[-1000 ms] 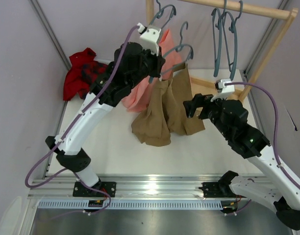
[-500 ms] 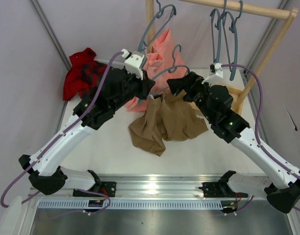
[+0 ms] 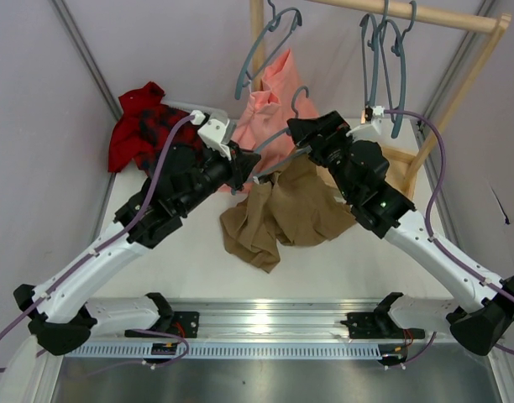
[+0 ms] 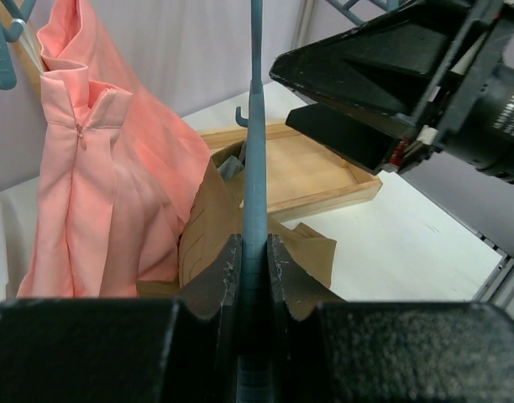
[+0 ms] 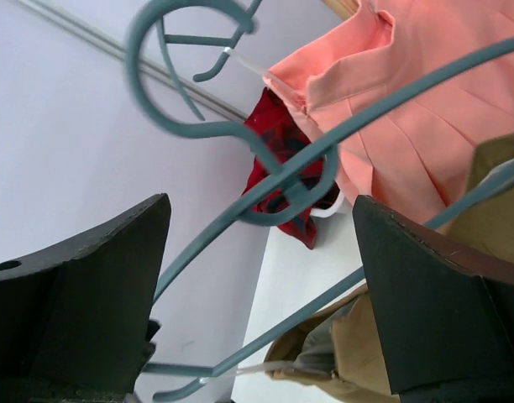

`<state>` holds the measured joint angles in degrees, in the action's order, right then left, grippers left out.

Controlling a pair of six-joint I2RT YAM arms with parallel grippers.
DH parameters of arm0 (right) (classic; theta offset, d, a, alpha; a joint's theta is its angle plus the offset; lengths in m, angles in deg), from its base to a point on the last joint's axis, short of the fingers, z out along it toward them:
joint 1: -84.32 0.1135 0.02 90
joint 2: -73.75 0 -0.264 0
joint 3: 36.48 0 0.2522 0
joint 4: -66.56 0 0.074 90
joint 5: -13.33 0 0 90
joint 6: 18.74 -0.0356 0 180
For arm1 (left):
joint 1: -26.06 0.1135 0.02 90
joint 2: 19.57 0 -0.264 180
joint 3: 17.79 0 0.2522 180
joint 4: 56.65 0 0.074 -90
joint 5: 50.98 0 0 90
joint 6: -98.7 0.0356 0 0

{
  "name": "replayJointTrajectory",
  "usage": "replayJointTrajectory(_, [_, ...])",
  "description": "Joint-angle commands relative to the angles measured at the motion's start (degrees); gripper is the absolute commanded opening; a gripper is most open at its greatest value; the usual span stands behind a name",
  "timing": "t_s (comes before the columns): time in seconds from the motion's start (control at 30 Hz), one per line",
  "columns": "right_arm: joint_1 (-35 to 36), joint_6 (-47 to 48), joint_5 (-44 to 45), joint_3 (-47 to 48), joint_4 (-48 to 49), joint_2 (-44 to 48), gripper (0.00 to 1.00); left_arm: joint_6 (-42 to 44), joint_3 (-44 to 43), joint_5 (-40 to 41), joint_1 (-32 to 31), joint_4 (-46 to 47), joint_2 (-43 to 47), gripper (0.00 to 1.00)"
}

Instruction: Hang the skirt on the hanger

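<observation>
My left gripper (image 3: pixel 250 172) (image 4: pixel 254 269) is shut on the thin bar of the grey-blue hanger (image 3: pixel 284 134) (image 4: pixel 255 151), which slants up to a curved hook. The tan skirt (image 3: pixel 278 214) (image 4: pixel 208 231) hangs above the white table, its upper edge reaching up to the hanger. My right gripper (image 3: pixel 301 133) (image 5: pixel 257 285) is open, its fingers straddling the hanger's bars (image 5: pixel 324 304) near the neck without touching them. In the right wrist view the skirt's waistband (image 5: pixel 383 353) hangs just under the lower bar.
A salmon-pink garment (image 3: pixel 270 109) (image 4: pixel 97 185) (image 5: pixel 408 109) hangs from another hanger (image 3: pixel 265 38) on the wooden rack (image 3: pixel 425 17). Spare hangers (image 3: pixel 383 63) hang at the right. A red plaid garment (image 3: pixel 139 126) is piled at the back left. The rack's wooden base (image 3: pixel 400 159) (image 4: pixel 312 176) lies behind the skirt.
My left arm brought the hanger lower and leftward. The skirt sank a little with the hanger. My right gripper swung up and left to the hanger's neck.
</observation>
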<state>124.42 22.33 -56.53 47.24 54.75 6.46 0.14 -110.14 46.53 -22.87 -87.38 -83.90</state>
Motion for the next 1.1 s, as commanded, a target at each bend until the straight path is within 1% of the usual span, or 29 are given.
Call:
replayJointTrajectory(0.0, [-0.02, -3.27, 6.39, 0.1, 3.05, 0.23, 0.94, 0.47, 0.27, -0.13, -0.55, 8.27, 3.34, 0.0])
replayJointTrajectory(0.17, [-0.02, -4.42, 10.0, -0.34, 1.38, 0.22, 0.91, 1.09, 1.06, -0.12, -0.64, 8.27, 4.92, 0.0])
replayJointTrajectory(0.3, [-0.02, -5.57, 10.97, -3.5, 5.76, 1.8, 0.85, 1.52, 1.42, -0.21, -0.73, 8.62, 5.54, 0.0])
replayJointTrajectory(0.57, [-0.37, -4.77, 13.17, -1.93, 7.0, -0.65, 0.84, 1.96, 2.82, -2.85, -1.0, 10.55, 7.12, 0.0])
replayJointTrajectory(0.7, [-0.9, -5.65, 13.61, -1.49, 9.64, -1.53, 0.85, 2.32, 4.22, -3.73, -1.61, 10.91, 8.26, 0.0])
replayJointTrajectory(0.8, [-1.51, -7.67, 13.35, -0.7, 9.12, -2.85, 0.85, 2.23, 5.63, -4.25, -2.14, 12.49, 9.4, 0.0])
replayJointTrajectory(0.9, [-2.04, -9.6, 11.42, -0.96, 9.73, -3.99, 0.81, 2.58, 6.08, -6.36, -2.66, 13.11, 9.84, 0.0])
replayJointTrajectory(1.0, [-2.04, -9.52, 10.19, -1.31, 11.66, -4.35, 0.67, 3.72, 6.78, -7.07, -3.37, 12.93, 10.28, 0.0])
replayJointTrajectory(1.03, [-1.95, -9.26, 10.01, -1.57, 12.45, -4.26, 0.52, 4.16, 7.3, -7.07, -3.37, 12.84, 10.28, 0.0])
replayJointTrajectory(1.07, [-1.95, -9.17, 9.83, -1.66, 13.68, -4.0, 0.43, 4.42, 7.39, -7.07, -3.37, 12.58, 10.28, 0.0])
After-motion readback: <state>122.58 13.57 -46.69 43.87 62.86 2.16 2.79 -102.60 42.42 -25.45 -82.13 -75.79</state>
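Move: The left hand still pinches one end of the hanger; the hanger's neck lies about 9 cm ahead and 10 cm right of that hand, near its height. From the open right hand the neck is about 5 cm straight ahead, roughly level. The brown skirt lies some 10 cm back and 2 cm left of the right hand, about 20 cm lower; the pink garment is about 14 cm ahead and 5 cm left, some 8 cm lower. Right hand reaches some 4 cm forward, half closing around the hanger beside its neck, as left hand draws back. ##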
